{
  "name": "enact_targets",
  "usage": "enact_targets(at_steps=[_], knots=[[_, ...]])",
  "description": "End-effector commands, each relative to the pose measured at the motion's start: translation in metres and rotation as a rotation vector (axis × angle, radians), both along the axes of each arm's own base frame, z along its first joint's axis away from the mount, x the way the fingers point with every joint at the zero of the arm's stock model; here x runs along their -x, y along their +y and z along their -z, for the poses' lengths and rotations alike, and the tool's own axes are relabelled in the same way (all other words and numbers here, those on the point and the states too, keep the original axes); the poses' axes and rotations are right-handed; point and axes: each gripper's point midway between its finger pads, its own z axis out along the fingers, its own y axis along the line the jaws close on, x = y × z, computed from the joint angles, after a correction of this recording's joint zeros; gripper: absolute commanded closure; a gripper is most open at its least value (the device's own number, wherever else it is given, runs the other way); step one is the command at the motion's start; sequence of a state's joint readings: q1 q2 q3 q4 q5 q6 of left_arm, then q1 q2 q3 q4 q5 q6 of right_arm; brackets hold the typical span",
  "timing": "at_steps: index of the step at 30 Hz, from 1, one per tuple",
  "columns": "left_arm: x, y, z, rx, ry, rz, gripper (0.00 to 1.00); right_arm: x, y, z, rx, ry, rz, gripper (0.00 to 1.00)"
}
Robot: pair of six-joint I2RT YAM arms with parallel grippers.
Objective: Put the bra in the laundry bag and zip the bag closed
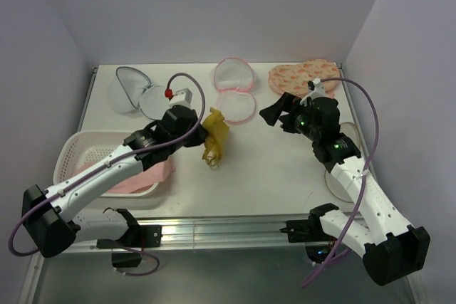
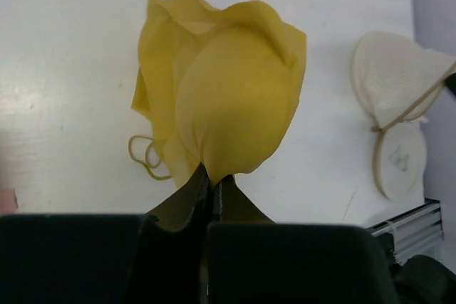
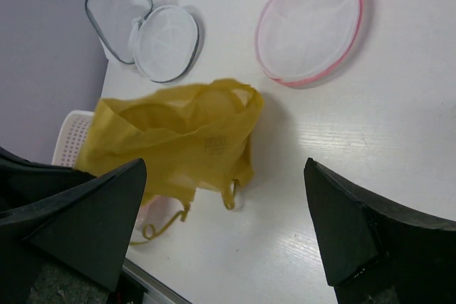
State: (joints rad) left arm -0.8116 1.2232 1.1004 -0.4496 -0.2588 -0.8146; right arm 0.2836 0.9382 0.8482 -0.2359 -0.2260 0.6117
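Observation:
The yellow bra (image 1: 216, 137) hangs bunched above the middle of the table, its thin straps dangling. My left gripper (image 1: 205, 129) is shut on one edge of it; the left wrist view shows the jaws pinching the fabric (image 2: 228, 97) at the left gripper (image 2: 211, 176). The laundry bag (image 1: 135, 92), white mesh with a grey zip rim, lies open at the back left, well apart from the bra. My right gripper (image 1: 274, 114) hovers open to the right of the bra. In the right wrist view the bra (image 3: 178, 140) hangs beyond the right gripper (image 3: 225, 163), and the laundry bag (image 3: 153, 30) lies far behind.
A pink-rimmed mesh bag (image 1: 235, 94) lies open at the back centre. A peach patterned padded piece (image 1: 303, 76) sits at the back right. A white basket (image 1: 71, 154) holding pink cloth stands at the left. Another white mesh bag (image 2: 399, 97) lies at the right edge.

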Motion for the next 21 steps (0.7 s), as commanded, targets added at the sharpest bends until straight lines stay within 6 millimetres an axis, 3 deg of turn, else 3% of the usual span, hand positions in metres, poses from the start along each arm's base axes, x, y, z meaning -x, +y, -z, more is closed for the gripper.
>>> enact_targets(at_steps=[1,6,10,16,21], knots=[[0.006,0.002,0.007,0.076,0.009,-0.032,1.0,-0.004,0.0,0.002,0.001,-0.014,0.004,0.01],[0.012,-0.003,0.003,0.093,-0.001,-0.01,1.0,-0.006,0.005,0.008,-0.01,-0.003,-0.013,0.02],[0.026,-0.039,-0.008,0.069,-0.019,0.06,1.0,-0.005,0.003,0.01,-0.001,-0.006,-0.005,0.02],[0.033,-0.091,0.022,0.064,0.04,0.151,1.0,-0.003,-0.005,0.012,0.039,-0.005,0.017,0.02],[0.032,-0.114,0.045,0.072,0.079,0.188,1.0,-0.001,-0.012,0.013,0.072,-0.004,0.036,0.02]])
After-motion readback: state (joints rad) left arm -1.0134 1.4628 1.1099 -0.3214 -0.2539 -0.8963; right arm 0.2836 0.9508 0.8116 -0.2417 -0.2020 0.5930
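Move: The left gripper already holds the yellow bra. The open right gripper lies about 19 cm to its right, 5 cm ahead and roughly level in height. The near disc of the pink laundry bag is some 21 cm ahead of the left gripper, 9 cm to its right and 20 cm below; the white basket stands about 31 cm to its left, level with it fore and aft, 17 cm down. From the right gripper, the bra hangs about 16 cm left, 5 cm back and 9 cm below. Keep the left gripper shut on the bra, sink it about 4 cm, then swing it some 10 cm to the right towards the near side of the right gripper, drawing back about 4 cm overall and dipping again at the end. Turn the left wrist about 10 degrees clockwise. Lower the right gripper about 2 cm, jaws wide open and still empty. ##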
